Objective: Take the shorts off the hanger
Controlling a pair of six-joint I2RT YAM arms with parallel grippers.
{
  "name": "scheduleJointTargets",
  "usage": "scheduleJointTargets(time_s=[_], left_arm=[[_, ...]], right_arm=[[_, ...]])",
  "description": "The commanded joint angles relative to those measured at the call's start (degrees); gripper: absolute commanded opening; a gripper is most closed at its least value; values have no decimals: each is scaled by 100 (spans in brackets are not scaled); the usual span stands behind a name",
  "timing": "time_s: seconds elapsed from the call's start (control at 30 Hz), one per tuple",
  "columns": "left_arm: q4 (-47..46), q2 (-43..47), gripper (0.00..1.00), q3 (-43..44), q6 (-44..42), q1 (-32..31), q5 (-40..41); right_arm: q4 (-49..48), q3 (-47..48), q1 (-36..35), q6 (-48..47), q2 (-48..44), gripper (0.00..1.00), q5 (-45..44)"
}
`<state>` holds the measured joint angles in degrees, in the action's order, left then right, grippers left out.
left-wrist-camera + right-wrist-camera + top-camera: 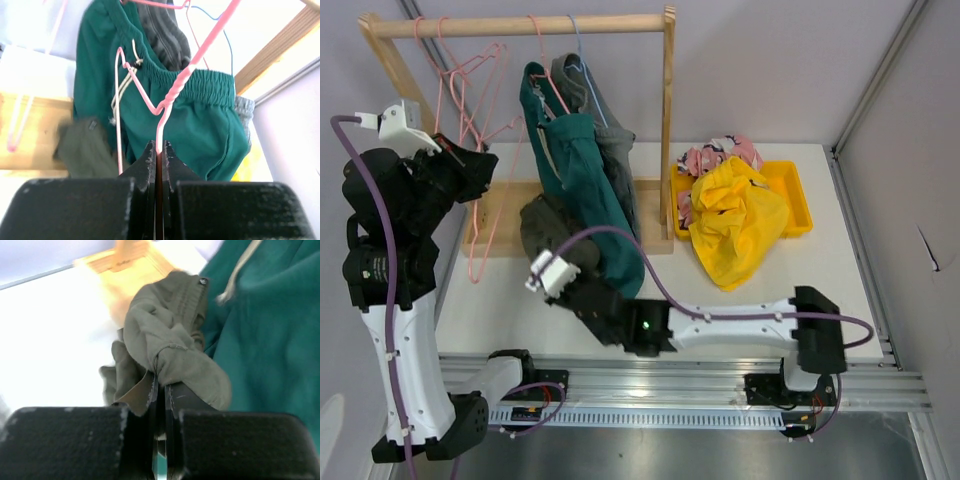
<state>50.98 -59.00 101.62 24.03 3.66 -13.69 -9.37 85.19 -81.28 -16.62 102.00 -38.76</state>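
My left gripper (pixel 485 170) (pixel 159 150) is shut on the wire of a pink hanger (pixel 480 238) (pixel 172 95) at the left of the wooden rack. My right gripper (pixel 563 252) (pixel 160 386) is shut on the bunched olive green shorts (pixel 542 222) (pixel 165 330), low beside the teal shorts. The teal shorts (pixel 582 170) (pixel 200 125) (pixel 270 340) hang from another pink hanger on the rod. The grey shorts (pixel 610 130) (pixel 165 35) hang right behind them on a blue hanger. Whether the olive shorts still touch the held hanger I cannot tell.
The rack's wooden rod (pixel 520 25) spans the back, with more bare pink hangers (pixel 455 75) bunched at its left end. A yellow tray (pixel 800 195) at the right holds the yellow shorts (pixel 735 215) and the pink patterned shorts (pixel 720 155).
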Motion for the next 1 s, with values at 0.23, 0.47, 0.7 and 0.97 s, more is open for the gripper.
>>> scheduleJointTargets(time_s=[0.23, 0.47, 0.7, 0.97], left_arm=[[-615, 231, 0, -563, -373, -23, 464], [-827, 319, 0, -925, -337, -23, 288], [-879, 328, 0, -1075, -461, -23, 394], [-853, 188, 0, -873, -496, -41, 394]], right_arm=[[-525, -436, -1409, -1211, -3227, 0, -2311], [1339, 2005, -22, -1476, -2950, 0, -1732], [2060, 3811, 2313, -1160, -2255, 0, -442], [2273, 3901, 4590, 148, -1929, 0, 957]])
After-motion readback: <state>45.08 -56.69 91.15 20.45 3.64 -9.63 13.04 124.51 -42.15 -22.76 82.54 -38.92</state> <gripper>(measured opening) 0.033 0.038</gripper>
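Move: Over on the right, the yellow tray that the shorts are collected in lies roughly 37 cm ahead of the right hand, 43 cm to its right and 28 cm below. The yellow shorts heaped in the tray are about 22 cm ahead and 39 cm to the right. Close by, the teal shorts hang some 11 cm ahead and 5 cm to the right, about level. From the left hand the tray is about 31 cm ahead, 53 cm right and 47 cm down. Keeping its pinch on the olive shorts, already off their hanger, the right hand first draws back about 9 cm, clear of the teal shorts, then sweeps right and climbs, over 35 cm each way. It curves forward towards the tray's side as it turns clockwise and stops climbing. The left hand, still gripping the empty pink hanger, sinks about 4 cm. ##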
